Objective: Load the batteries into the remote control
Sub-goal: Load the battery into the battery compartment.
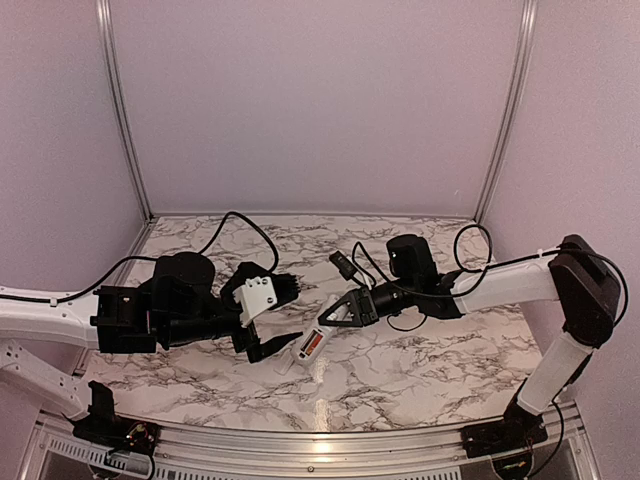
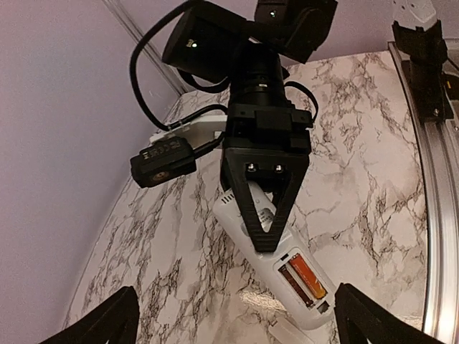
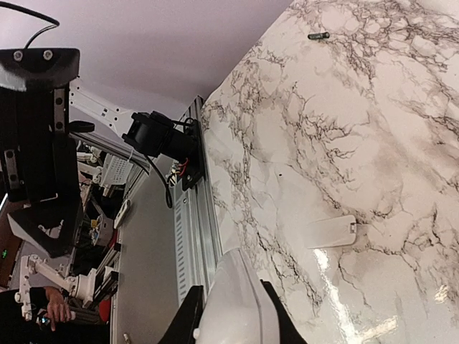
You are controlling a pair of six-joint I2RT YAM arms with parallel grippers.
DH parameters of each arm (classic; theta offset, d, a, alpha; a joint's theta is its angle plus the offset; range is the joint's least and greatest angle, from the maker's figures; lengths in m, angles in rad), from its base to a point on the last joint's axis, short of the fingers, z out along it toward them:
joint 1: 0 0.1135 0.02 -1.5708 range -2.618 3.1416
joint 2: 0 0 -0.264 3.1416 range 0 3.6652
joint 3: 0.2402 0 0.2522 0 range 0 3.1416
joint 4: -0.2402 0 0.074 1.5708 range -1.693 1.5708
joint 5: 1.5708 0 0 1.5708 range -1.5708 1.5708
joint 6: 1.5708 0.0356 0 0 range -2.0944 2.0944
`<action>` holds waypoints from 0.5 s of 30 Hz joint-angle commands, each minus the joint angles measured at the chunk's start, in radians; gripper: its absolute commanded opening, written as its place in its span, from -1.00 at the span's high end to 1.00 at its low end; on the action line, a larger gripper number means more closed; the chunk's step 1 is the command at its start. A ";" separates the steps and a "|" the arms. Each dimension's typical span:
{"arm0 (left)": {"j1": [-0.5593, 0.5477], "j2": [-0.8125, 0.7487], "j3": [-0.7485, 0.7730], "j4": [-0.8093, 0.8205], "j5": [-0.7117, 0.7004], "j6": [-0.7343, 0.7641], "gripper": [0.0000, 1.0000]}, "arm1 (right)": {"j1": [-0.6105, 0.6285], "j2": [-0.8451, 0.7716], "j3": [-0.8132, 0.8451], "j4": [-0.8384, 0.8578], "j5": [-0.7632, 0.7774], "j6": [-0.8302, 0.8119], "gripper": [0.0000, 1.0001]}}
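Observation:
The white remote control (image 2: 247,218) lies tilted over the marble table, back side up, with its battery bay uncovered. Two batteries (image 2: 304,279) sit side by side in the bay, one orange-red and one darker. From above, the remote control (image 1: 303,352) shows an orange-red streak. My right gripper (image 2: 267,242) is shut on the remote's middle, just above the bay; in its own view the remote's white body (image 3: 240,304) fills the space between the fingers. My left gripper (image 2: 237,315) is open, its fingers (image 2: 107,322) spread wide on either side of the remote's bay end, touching nothing.
A small flat white cover plate (image 3: 330,233) lies on the table beside the remote, its edge also at the bottom of the left wrist view (image 2: 290,334). A small dark item (image 3: 319,35) lies farther off on the marble. The table's metal rail (image 2: 430,236) runs close by.

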 commanded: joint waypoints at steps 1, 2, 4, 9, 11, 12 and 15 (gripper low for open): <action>0.121 -0.070 -0.033 0.105 0.083 -0.364 -0.98 | -0.019 -0.069 -0.003 0.062 0.058 -0.002 1.00; 0.175 -0.067 -0.029 0.107 0.144 -0.445 -0.98 | -0.021 -0.078 -0.001 0.061 0.068 -0.008 1.00; 0.234 -0.045 -0.030 0.126 0.248 -0.619 -0.98 | -0.021 -0.098 -0.003 0.069 0.090 -0.014 1.00; 0.276 0.025 -0.040 0.218 0.406 -0.829 -0.98 | -0.021 -0.130 -0.003 0.064 0.146 -0.029 1.00; 0.280 0.060 -0.018 0.213 0.410 -0.884 -0.98 | -0.021 -0.142 0.001 0.046 0.184 -0.036 1.00; 0.281 0.077 -0.012 0.216 0.401 -0.915 -0.95 | -0.021 -0.151 0.002 0.039 0.204 -0.033 1.00; 0.281 0.128 -0.007 0.247 0.402 -0.997 -0.84 | -0.020 -0.171 -0.010 0.042 0.269 -0.008 1.00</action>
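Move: The open left hand has the battery compartment end of the remote, one orange battery already in it, about 6 cm to its right, a centimetre back and some 5 cm lower. The loose compartment cover lies on the table about 20 cm below that hand and 6 cm ahead, a centimetre to its right. From the right hand, which already grips the remote's other end, the orange battery is roughly 5 cm left, 5 cm back and 2 cm lower. Forward and, at first, up and leftward, the empty left hand swings clear beside the remote, then sinks and eases back right, ending about 6 cm farther forward at its starting height. Meanwhile it rolls some 50 degrees about its finger line, fingers staying wide open. The right hand keeps its grip and lifts the remote about 5 cm, also carrying it forward and turning it slightly clockwise. ##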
